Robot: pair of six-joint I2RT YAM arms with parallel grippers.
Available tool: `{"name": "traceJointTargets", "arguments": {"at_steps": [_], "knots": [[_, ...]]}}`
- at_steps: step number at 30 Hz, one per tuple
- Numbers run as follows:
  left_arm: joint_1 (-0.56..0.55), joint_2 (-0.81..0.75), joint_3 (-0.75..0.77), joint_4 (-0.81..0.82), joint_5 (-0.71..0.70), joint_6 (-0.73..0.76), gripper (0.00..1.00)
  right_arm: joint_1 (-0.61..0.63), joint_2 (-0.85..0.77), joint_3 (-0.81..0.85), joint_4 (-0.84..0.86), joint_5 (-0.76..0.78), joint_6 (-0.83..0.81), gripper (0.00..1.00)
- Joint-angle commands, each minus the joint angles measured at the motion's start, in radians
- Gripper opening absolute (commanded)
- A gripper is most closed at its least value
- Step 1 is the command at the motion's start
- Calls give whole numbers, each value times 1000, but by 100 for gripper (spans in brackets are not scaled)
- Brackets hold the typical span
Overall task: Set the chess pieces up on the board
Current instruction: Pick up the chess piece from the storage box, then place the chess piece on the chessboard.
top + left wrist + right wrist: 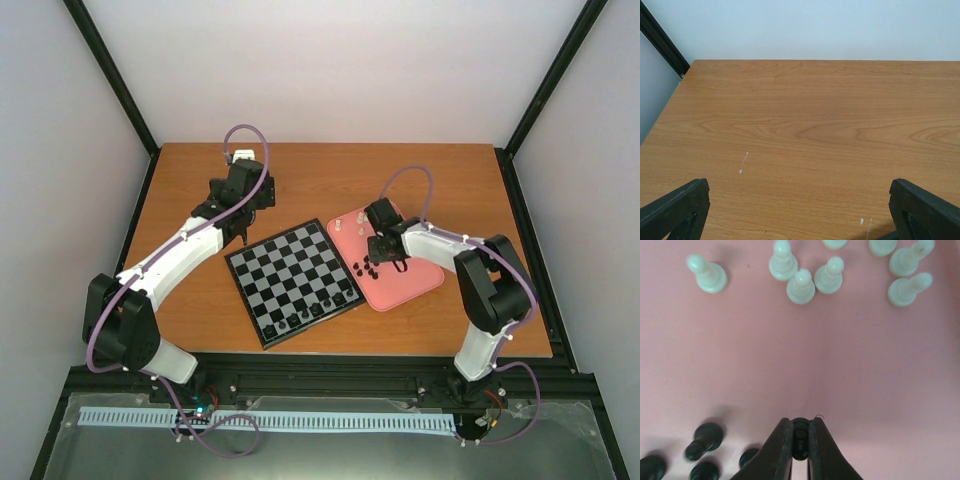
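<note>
The board (270, 272) lies tilted at the table's middle, with a few black chess pieces (316, 311) standing along its near edge. My right gripper (800, 440) hangs low over the pink tray (840, 365) and is shut on a black chess piece (800, 432) pinched between its fingertips. More black pieces (705, 437) stand to its left, and several cream-white pieces (801, 287) stand further away on the tray. My left gripper (800, 215) is open over bare wood beyond the board's far left corner, with nothing between its fingers (675, 207).
The pink tray (415, 280) sits right of the board, touching its right corner. A black frame edges the table (200, 180), with white walls behind and at both sides. The left arm (170, 260) reaches along the board's left side.
</note>
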Motion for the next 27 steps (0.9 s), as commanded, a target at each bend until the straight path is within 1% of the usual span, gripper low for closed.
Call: {"name": "traceJointTargets", "arguments": {"at_steps": [1, 6, 9, 12, 22, 27], "knots": [[-9, 5, 41, 21, -12, 19, 100, 2, -124, -4, -21, -49, -5, 4], [-9, 17, 46, 16, -25, 18, 100, 113, -203, 3, -61, -68, -17, 4], [-9, 25, 52, 12, -33, 20, 100, 194, -208, 5, -65, -71, -10, 4], [-9, 33, 59, 6, -31, 17, 100, 245, -187, 13, -68, -70, -2, 4], [-9, 29, 56, 4, -29, 17, 100, 313, -139, 8, -66, -125, 20, 5], [-9, 34, 54, 6, -27, 17, 100, 326, -119, -1, -46, -174, 26, 5]]}}
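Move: The right hand already pinches a black pawn down in the pink box. Its goal, the empty board square nearest the box in the second row, is about 12 cm left and 9 cm back, roughly level. The filled corner square is some 10 cm left and 12 back; loose black pawns lie about 5 cm left and 2 back, a white pawn 5 left and 9 ahead. From the left hand that empty square is roughly 28 cm right, 20 back and 20 below. Up first, about 7 cm, the right hand lifts the pinched black pawn from the pink box floor, then swings left and back across the box rim to the board, some 12 cm left and 8 back in all. It turns about 20 degrees counter-clockwise and sinks roughly 3 cm towards the second row's end square, fingers staying shut on the pawn. ##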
